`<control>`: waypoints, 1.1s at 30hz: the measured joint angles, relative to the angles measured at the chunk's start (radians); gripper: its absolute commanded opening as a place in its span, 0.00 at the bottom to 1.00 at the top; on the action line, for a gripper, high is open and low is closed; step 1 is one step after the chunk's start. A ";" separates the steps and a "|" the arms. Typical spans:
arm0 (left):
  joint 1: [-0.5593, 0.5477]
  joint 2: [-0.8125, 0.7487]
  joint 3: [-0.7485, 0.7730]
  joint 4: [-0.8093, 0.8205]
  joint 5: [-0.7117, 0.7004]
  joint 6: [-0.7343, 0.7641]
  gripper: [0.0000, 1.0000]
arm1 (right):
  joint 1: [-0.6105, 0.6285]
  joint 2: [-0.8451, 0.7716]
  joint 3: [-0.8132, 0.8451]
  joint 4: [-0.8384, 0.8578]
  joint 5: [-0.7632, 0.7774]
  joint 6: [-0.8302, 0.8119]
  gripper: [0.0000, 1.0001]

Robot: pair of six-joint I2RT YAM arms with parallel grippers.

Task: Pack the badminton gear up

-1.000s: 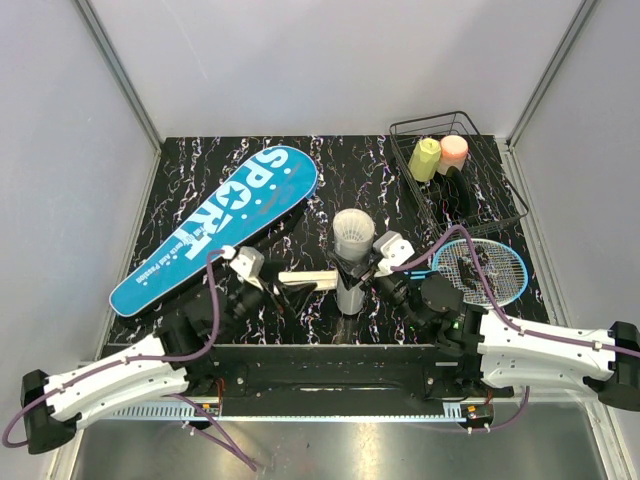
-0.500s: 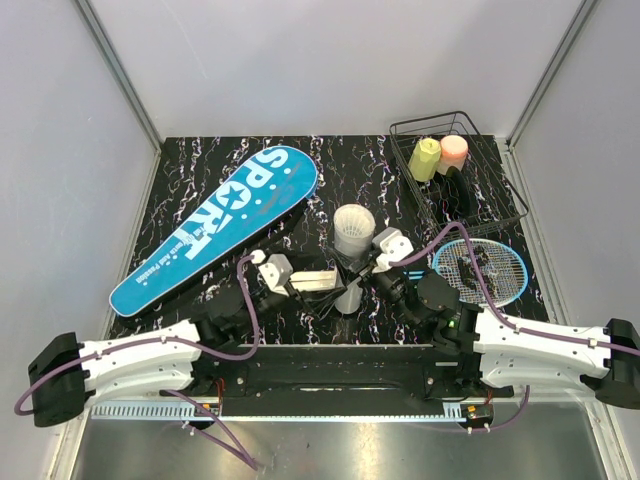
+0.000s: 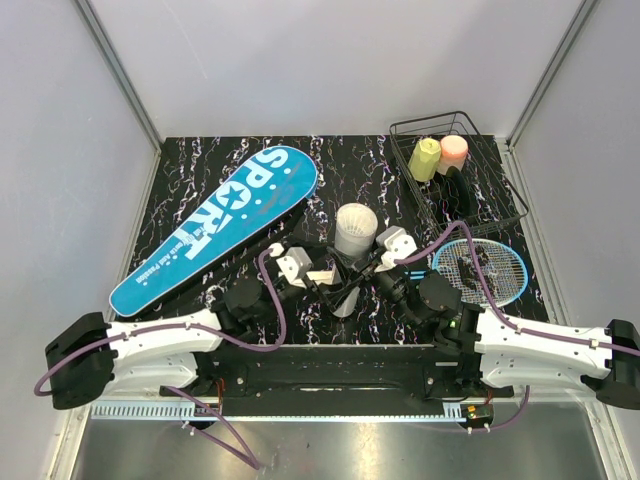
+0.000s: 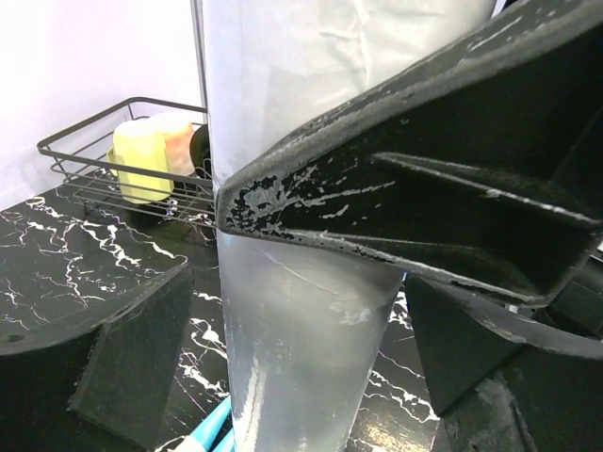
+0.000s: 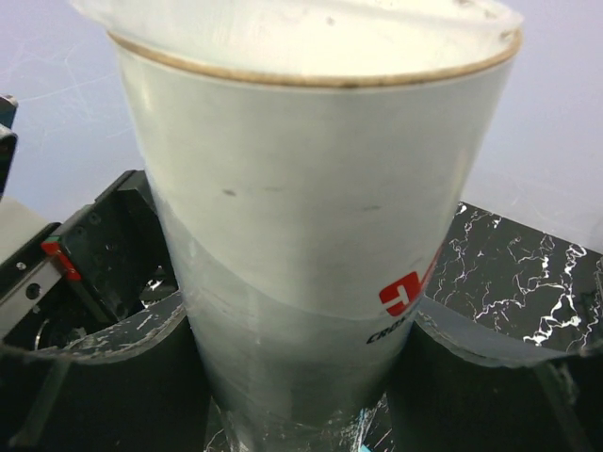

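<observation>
The long white tube (image 3: 352, 245) stands upright in the middle of the table. My right gripper (image 3: 364, 268) is shut on its upper part from the right, and the right wrist view shows the tube (image 5: 301, 235) pressed between both fingers. My left gripper (image 3: 328, 277) is open and reaches in from the left. In the left wrist view its fingers (image 4: 122, 367) stand either side of the tube (image 4: 301, 330) with gaps. A blue-framed racket (image 3: 481, 270) lies at the right. The blue "SPORT" cover (image 3: 215, 228) lies at the left.
A black wire basket (image 3: 500, 190) at the back right holds a yellow bottle (image 3: 424, 158) and a pink bottle (image 3: 453, 150). The right gripper's black finger (image 4: 424, 188) crosses the left wrist view just above the left fingers. Grey walls close in the table.
My left arm has swung right across the table, bringing its open jaws from the left up to either side of the tube. The right gripper and the tube have stayed put.
</observation>
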 measured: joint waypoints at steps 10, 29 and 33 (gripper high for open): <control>-0.013 0.023 0.000 0.037 -0.002 0.038 0.62 | 0.000 -0.030 0.000 -0.020 -0.006 0.043 0.68; -0.007 0.021 -0.072 0.060 -0.081 0.085 0.49 | 0.000 -0.169 0.005 -0.349 -0.062 0.177 1.00; -0.007 0.001 -0.085 0.062 -0.092 0.093 0.49 | 0.000 -0.253 0.064 -0.565 -0.087 0.244 1.00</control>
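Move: The white shuttlecock tube stands roughly upright in the right hand's grip, its middle about 3 cm below that hand. The left hand's open fingers already straddle the tube lower down, with its middle about 1 cm ahead, 1 cm to the right and 3 cm above. From the left hand, the racket handles lie about 9 cm ahead, 8 cm left and 20 cm below; the blue bag's middle is some 25 cm ahead, 33 cm left and 20 cm below. The left hand stays nearly in place while its fingers close on the lower part of the tube from both sides, and only then does it carry the tube, sinking about 3 cm with a slight drift to its left. With the left grip made, the right fingers open wide and let go of the tube, and the right hand draws off to its right, back and a little down, some 6 cm in all, its wrist tipping down about 15 degrees. ##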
